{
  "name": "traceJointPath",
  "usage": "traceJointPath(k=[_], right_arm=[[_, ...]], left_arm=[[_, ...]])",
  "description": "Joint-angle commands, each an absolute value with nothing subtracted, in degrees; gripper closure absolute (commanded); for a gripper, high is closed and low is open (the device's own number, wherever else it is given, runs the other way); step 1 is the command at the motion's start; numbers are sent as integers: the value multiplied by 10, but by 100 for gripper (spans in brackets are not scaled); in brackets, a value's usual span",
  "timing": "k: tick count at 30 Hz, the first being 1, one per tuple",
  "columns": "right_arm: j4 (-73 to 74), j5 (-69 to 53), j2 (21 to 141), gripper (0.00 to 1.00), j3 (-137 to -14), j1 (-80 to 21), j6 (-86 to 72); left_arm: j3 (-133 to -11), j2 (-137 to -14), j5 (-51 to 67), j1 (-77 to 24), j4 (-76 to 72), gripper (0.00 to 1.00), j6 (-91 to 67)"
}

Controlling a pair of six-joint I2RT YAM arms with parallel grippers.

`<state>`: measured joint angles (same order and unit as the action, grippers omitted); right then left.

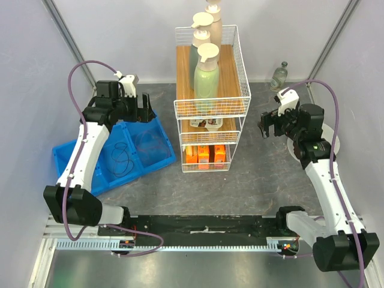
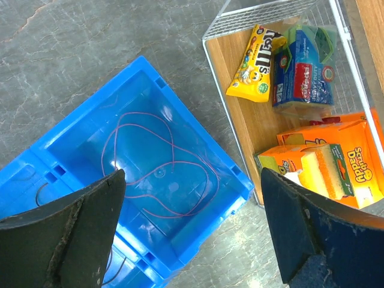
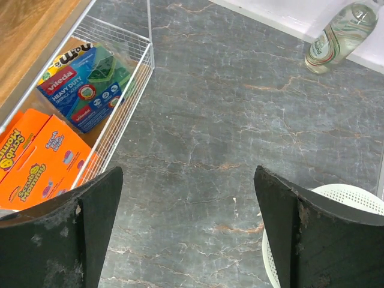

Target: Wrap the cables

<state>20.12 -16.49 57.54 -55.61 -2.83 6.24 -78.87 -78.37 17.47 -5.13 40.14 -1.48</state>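
A blue two-compartment bin [image 1: 159, 162] lies at the left. A thin pink cable [image 2: 171, 159] lies in loose loops in its right compartment, faint in the top view [image 1: 147, 144]. A dark cable [image 1: 123, 157] lies loosely in the left compartment; the left wrist view shows only its edge [image 2: 39, 192]. My left gripper [image 1: 143, 109] hangs open and empty above the bin's far right corner, its jaws wide apart [image 2: 192, 240]. My right gripper [image 1: 268, 127] is open and empty over bare grey table to the right of the rack [image 3: 186, 240].
A white wire rack [image 1: 240, 114] stands mid-table, with bottles on top and snack and sponge packs [image 2: 300, 66] on lower shelves. A glass bottle [image 1: 279, 75] stands at the back right. A white perforated disc [image 3: 342, 201] lies beneath the right arm.
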Motion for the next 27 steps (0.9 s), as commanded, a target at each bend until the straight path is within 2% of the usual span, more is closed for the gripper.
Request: traceJointPath(k=[1, 7, 10, 14, 19, 23, 25, 27], right_arm=[[206, -199, 542, 2, -548, -28, 73], [283, -258, 444, 2, -512, -26, 66], [322, -271, 418, 2, -514, -27, 53], [369, -302, 418, 2, -543, -27, 11], [367, -442, 440, 3, -542, -27, -114], [278, -543, 422, 6, -470, -28, -247], [205, -563, 388, 6, -424, -27, -313], [178, -570, 370, 5, -399, -28, -344]], left_arm=[[-787, -767, 204, -54, 386, 1, -4], [-738, -701, 307, -54, 423, 1, 61], [-708, -665, 367, -53, 487, 1, 93], [-679, -594, 432, -54, 549, 1, 108], [-634, -541, 593, -54, 592, 1, 67], [-560, -521, 730, -54, 578, 1, 24], [-514, -514, 766, -54, 523, 1, -37], [-468, -498, 774, -54, 405, 1, -137]])
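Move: Below the open left hand, some 22 cm down and roughly 4 cm ahead, lies the red cable in the blue bin; the black cable is about 14 cm left and 3 cm back. Orange boxes sit about 25 cm right and 3 cm back. From the right hand, the red cable is about 56 cm left and 5 cm ahead, the boxes 24 cm left and 3 cm back, the plate 25 cm right and 5 cm ahead. Pulling back empty and fast, the left hand leaves the air above the bin, travelling about 23 cm back and 9 cm right at nearly one height, turning clockwise with its left side dropping. The right hand retreats about 13 cm, swings 9 cm left away from the plate and turns the opposite way, its left side rising. Both grippers stay open. ##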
